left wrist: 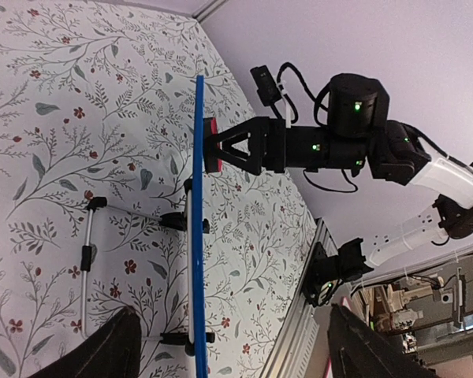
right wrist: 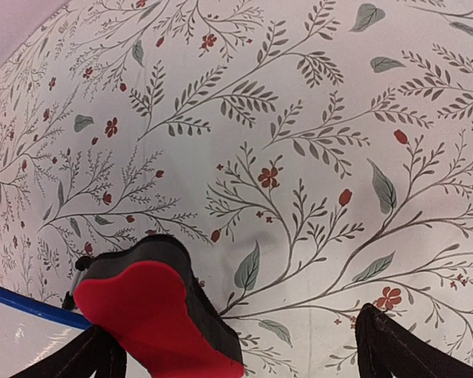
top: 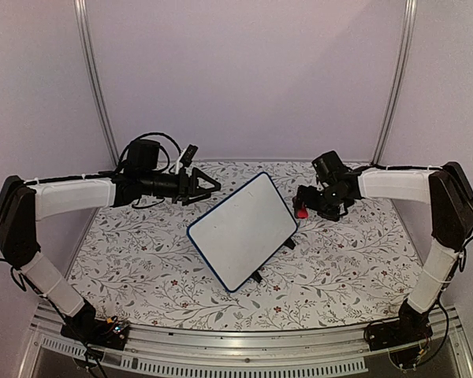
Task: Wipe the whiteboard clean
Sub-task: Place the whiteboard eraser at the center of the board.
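Note:
The whiteboard [top: 240, 230] stands tilted on its small black feet in the middle of the table, and its face looks blank. The left wrist view shows it edge-on as a blue line [left wrist: 199, 236]. My left gripper [top: 209, 187] hovers open just left of the board's upper left edge, a gap away, with nothing between its fingers [left wrist: 102, 346]. My right gripper [top: 303, 201] is open by the board's right edge. A red eraser with black felt [right wrist: 154, 315] sits against its left finger, far from the other finger [right wrist: 402, 350]. The board's corner [right wrist: 16, 346] shows beside it.
A floral cloth [top: 142, 252] covers the table. The board's stand has a metal rod and black feet [left wrist: 87, 236] behind the board. An aluminium rail [top: 244, 346] runs along the near edge, and two metal poles [top: 94, 79] rise at the back corners.

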Available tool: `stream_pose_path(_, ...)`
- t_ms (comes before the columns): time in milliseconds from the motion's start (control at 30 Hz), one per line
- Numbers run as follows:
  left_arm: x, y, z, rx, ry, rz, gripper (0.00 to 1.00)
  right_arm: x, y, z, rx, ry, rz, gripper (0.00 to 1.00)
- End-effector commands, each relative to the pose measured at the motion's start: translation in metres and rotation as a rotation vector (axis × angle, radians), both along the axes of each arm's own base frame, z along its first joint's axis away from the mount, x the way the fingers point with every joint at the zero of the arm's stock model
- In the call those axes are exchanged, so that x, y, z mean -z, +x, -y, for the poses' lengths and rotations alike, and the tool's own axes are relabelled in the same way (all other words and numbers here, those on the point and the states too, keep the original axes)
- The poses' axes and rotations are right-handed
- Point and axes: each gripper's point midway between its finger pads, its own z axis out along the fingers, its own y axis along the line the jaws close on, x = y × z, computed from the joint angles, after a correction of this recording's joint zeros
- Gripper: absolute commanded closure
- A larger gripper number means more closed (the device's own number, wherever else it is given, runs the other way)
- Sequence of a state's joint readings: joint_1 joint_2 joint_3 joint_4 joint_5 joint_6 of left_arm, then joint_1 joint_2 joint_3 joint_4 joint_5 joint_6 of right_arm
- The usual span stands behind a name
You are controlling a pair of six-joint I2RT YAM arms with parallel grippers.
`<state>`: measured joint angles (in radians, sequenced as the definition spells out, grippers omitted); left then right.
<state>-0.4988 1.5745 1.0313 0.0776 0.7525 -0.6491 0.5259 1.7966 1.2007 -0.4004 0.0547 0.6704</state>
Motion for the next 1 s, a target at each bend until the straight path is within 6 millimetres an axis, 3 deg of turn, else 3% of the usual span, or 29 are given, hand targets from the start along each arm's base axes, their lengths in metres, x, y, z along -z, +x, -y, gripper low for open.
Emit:
stream_pose_path(0, -0.009, 0.001, -0.003, -0.001, -0.022, 0.026, 0.19, -0.020, -0.003, -0.006, -0.008, 0.048, 0.038, 0.01)
stream_pose_path(133, -0.009, 0.001, -0.003, -0.003, -0.021, 0.027, 0.20, -0.022, -0.005, -0.008, -0.016, 0.064, 0.038, 0.01)
stream_pose_path(333, -0.009, 0.001, -0.003, -0.002, -0.021, 0.027, 0.20, -0.019, -0.004, 0.009, 0.025, 0.041, 0.045, 0.01)
stream_pose_path(433, -0.009, 0.001, -0.003, -0.001, -0.022, 0.028, 0.20, -0.015, -0.007, 0.009, 0.008, 0.126, 0.026, 0.01)
stream_pose_path(500, -0.011, 0.001, -0.003, -0.001, -0.024, 0.030, 0.20, -0.023, -0.008, -0.005, -0.055, 0.236, 0.049, 0.01)
stream_pose_path(533, -0.011, 0.000, -0.003, 0.000, -0.025, 0.030, 0.20, -0.021, -0.008, -0.001, -0.064, 0.248, 0.062, 0.01)
stream_pose_path(600, -0.010, 0.000, -0.003, -0.001, -0.024, 0.030, 0.20, -0.027, -0.003, 0.021, 0.046, 0.079, 0.114, 0.01)
stream_pose_path(667, -0.010, 0.001, -0.003, -0.001, -0.023, 0.029, 0.20, -0.032, -0.004, 0.023, 0.015, 0.011, 0.126, 0.01)
stream_pose_path(733, -0.009, 0.000, -0.003, 0.001, -0.024, 0.028, 0.20, -0.034, -0.005, 0.048, 0.114, -0.097, 0.132, 0.01)
stream_pose_path(767, -0.010, 0.000, -0.003, 0.003, -0.025, 0.028, 0.20, -0.038, -0.005, 0.050, 0.121, -0.121, 0.144, 0.01)
stream_pose_path(833, -0.010, 0.000, -0.003, 0.003, -0.027, 0.031, 0.20, -0.034, -0.004, 0.047, 0.060, 0.017, 0.127, 0.01)
stream_pose_path(900, -0.011, 0.000, -0.003, 0.005, -0.028, 0.032, 0.20, -0.042, -0.007, 0.065, 0.146, -0.024, 0.165, 0.01)
stream_pose_path(967, -0.011, 0.000, -0.003, 0.001, -0.027, 0.033, 0.20, -0.048, -0.008, 0.068, 0.137, -0.070, 0.180, 0.01)
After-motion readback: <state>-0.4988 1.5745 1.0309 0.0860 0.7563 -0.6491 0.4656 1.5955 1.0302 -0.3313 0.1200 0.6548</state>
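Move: The eraser is tilted up on my right hand's left fingertip, its middle about 5 cm left of the hand point and 2 cm below it, neither ahead nor back. The board's right corner is about 6 cm left and 5 cm back; the board's centre is some 19 cm left, 8 cm back and slightly higher. From my left hand, the eraser is roughly 23 cm right, 4 cm ahead and 14 cm lower. With my right fingers staying wide open, I lift a touch beside the board's right corner, then ease back and down to the starting height. From there I swing right and up, away from the board, ending about 5 cm right and 3 cm higher, so the fingertip comes clear of the eraser. ##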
